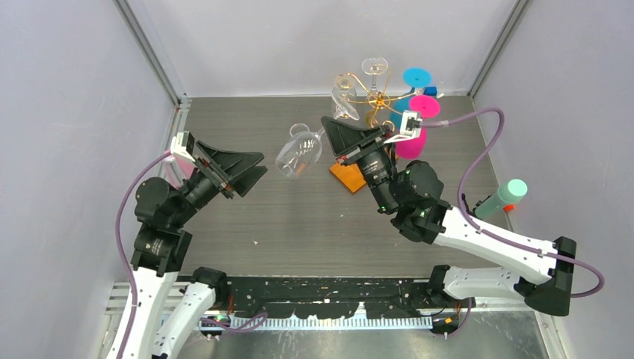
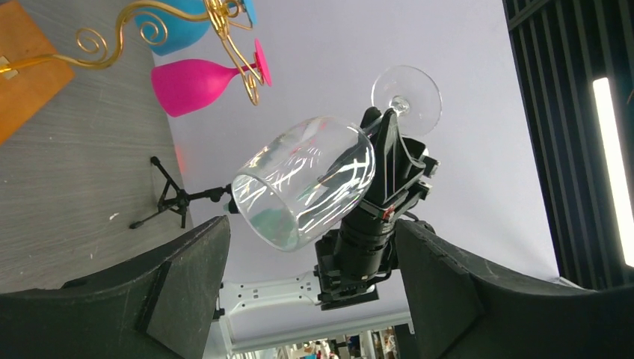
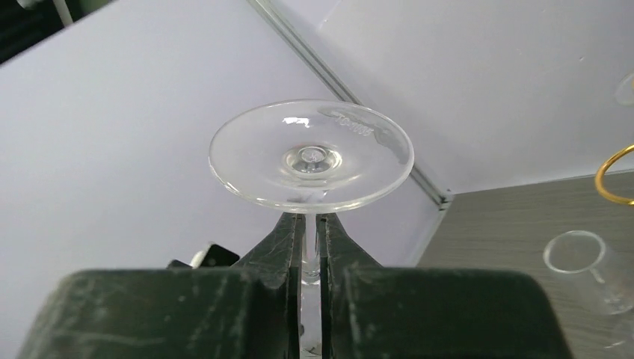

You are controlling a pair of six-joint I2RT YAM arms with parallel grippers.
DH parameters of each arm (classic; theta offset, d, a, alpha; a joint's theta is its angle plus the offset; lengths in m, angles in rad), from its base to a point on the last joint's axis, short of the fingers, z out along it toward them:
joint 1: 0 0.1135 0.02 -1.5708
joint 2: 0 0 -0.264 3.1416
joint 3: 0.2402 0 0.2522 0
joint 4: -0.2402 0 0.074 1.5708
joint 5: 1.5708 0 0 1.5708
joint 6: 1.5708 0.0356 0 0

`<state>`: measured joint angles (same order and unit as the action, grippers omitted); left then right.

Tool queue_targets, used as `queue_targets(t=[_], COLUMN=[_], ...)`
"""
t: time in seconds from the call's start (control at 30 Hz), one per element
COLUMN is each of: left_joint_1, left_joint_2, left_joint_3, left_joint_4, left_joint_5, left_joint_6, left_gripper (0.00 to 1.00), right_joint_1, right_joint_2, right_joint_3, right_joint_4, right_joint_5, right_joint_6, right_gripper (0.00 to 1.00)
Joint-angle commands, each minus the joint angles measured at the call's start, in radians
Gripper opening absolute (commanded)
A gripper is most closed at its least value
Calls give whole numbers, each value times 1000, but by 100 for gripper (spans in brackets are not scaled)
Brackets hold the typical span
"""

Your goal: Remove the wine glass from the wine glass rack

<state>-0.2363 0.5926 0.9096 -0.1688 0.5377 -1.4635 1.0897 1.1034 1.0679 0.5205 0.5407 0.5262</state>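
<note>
My right gripper (image 1: pixel 330 129) is shut on the stem of a clear wine glass (image 1: pixel 299 153) and holds it tilted in the air, left of the wine glass rack (image 1: pixel 374 97). The rack is gold wire on an orange base (image 1: pixel 348 178). In the right wrist view the glass's round foot (image 3: pixel 310 157) sits just past my shut fingers (image 3: pixel 288 239). My left gripper (image 1: pixel 254 170) is open and empty, left of the bowl. In the left wrist view the glass (image 2: pixel 303 183) hangs between and beyond my open fingers (image 2: pixel 187 284), apart from them.
A pink glass (image 1: pixel 411 142), a blue glass (image 1: pixel 417 77) and two clear glasses (image 1: pixel 374 69) hang on the rack. A teal tube stands upright at the right. A small black tripod (image 2: pixel 176 198) stands on the table. Grey walls close three sides.
</note>
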Motion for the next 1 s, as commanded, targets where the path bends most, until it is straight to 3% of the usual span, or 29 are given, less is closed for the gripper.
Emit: queue_targets(t=[0.0,0.37,0.63,0.77,0.97], left_joint_1=[-1,-1,-4,-12,-12], left_joint_2=[1,23,25,27,36], left_joint_3=[-3,-14,-127,-156,-152], left_joint_4=[93,216,518,559,589], left_joint_5=[51,98,86,75,73], left_joint_6=[-38,-157,-475,-523,-521], left_gripper=[83,84,78,66,36], right_joint_1=[1,1,1,1,1], right_joint_2=[-7,49,86,102,107], right_joint_3=[-32,-28,-46,-50,-61], right_joint_4=[192,210,256,262,249], right_joint_5=[87,35,-1,-7,7], right_joint_6=[237,349,358,353,384], right_gripper=[0,0,0,0,0])
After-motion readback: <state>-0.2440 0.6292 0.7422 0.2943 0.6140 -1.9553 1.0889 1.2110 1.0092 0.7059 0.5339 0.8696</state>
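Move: The wine glass hangs tilted from the right fingers by its stem, mouth down towards the left gripper; its bowl is about 8 cm right, 3 cm ahead and 3 cm above the left hand. From the right hand, the left gripper lies some 13 cm left, 6 cm back and 7 cm lower. The standing glass is about 6 cm ahead, 7 cm right and 23 cm below the left hand; the rack top is roughly 8 cm ahead and 11 cm right of the right hand, 5 cm lower. The wine glass, still gripped by its stem, is brought mouth-first to the left gripper: the right hand travels about 3 cm left, sinking a little, and rolls some 20 degrees so its left side rises. The open left hand rises about 3 cm to meet the rim, rolls its left side down some 20 degrees, then starts closing to roughly half open with the rim between its fingers. ##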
